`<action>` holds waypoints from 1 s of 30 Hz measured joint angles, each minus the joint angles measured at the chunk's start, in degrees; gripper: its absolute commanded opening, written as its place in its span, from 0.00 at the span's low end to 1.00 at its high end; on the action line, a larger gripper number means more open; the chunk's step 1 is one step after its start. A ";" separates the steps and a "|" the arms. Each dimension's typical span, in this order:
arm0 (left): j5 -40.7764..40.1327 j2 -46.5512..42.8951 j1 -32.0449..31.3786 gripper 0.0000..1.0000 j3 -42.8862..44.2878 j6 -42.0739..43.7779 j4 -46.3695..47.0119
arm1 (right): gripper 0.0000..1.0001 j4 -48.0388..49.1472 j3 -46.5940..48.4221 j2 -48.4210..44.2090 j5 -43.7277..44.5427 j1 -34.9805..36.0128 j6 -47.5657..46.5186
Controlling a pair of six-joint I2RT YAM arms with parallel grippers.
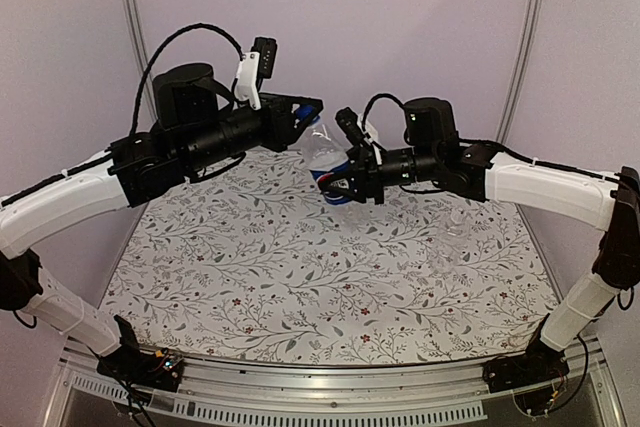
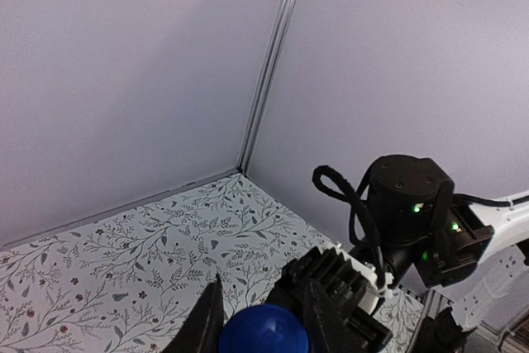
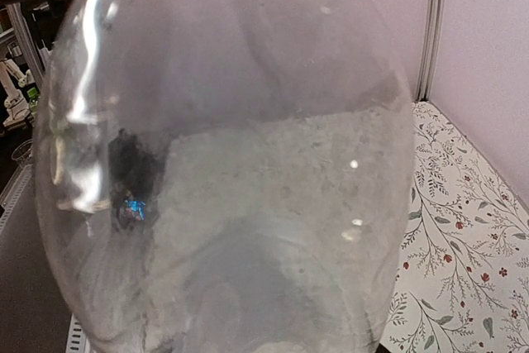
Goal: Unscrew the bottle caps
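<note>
A clear bottle with a blue label band [image 1: 328, 169] is held up above the back of the table. My right gripper [image 1: 340, 187] is shut on its body at the label. In the right wrist view the clear bottle wall [image 3: 231, 163] fills the frame and hides the fingers. The bright blue cap [image 2: 264, 332] sits between the dark fingers [image 2: 331, 312] of my left gripper [image 2: 264, 320], which is shut on it. From above, the left gripper [image 1: 310, 115] meets the bottle's top from the left. No whitish cap can be made out.
The floral tablecloth [image 1: 300, 277] covers the table, with lilac walls on three sides and a corner post [image 2: 269, 80] behind. A faint clear shape [image 1: 455, 219], possibly the plain bottle, is on the cloth under the right forearm. The right arm's wrist [image 2: 409, 212] is close to the left gripper.
</note>
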 measured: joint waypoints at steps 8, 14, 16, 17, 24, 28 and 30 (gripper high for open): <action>0.74 0.00 0.02 0.44 0.00 1.25 0.13 | 0.38 -0.59 0.22 0.00 -1.25 -0.02 -0.20; 2.91 -0.48 0.66 0.60 -0.02 2.23 1.18 | 0.38 -2.91 0.22 0.02 -2.40 -0.02 -0.20; 3.76 -0.76 0.87 0.65 -0.02 2.25 1.27 | 0.38 -3.23 0.22 0.02 -2.64 -0.02 -0.20; 4.22 -0.94 1.07 0.67 -0.02 2.19 1.31 | 0.38 -3.43 0.22 0.02 -2.84 -0.02 -0.22; 13.07 -2.36 4.87 0.80 -0.57 2.38 1.57 | 0.38 -4.72 0.22 0.02 -6.56 -0.02 -0.94; 24.20 -2.99 9.31 0.85 -0.68 2.43 2.64 | 0.38 -5.51 0.22 0.02 -11.58 -0.02 -2.05; 30.14 -3.02 10.99 0.86 -0.92 2.54 3.65 | 0.38 -5.79 0.24 0.02 -14.23 -0.02 -2.64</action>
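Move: The blue cap is already pinched between the left gripper's pads, so it lies right at that hand. The bottle hangs below it, leaning away: its middle sits about 10 cm below the left hand, some 4 cm to the right and 2 cm back. From the right hand, which holds the bottle around the label, the cap lies roughly 12 cm above, 5 cm to the left and 3 cm ahead. Open the left gripper wide to let go of the cap, then draw it up off the cap by about 3 cm, slightly back and left, and turn it some 20 degrees clockwise. Keep the right gripper's hold on the bottle and carry it back about 5 cm, gathering speed towards the end while turning roughly 15 degrees counter-clockwise. ##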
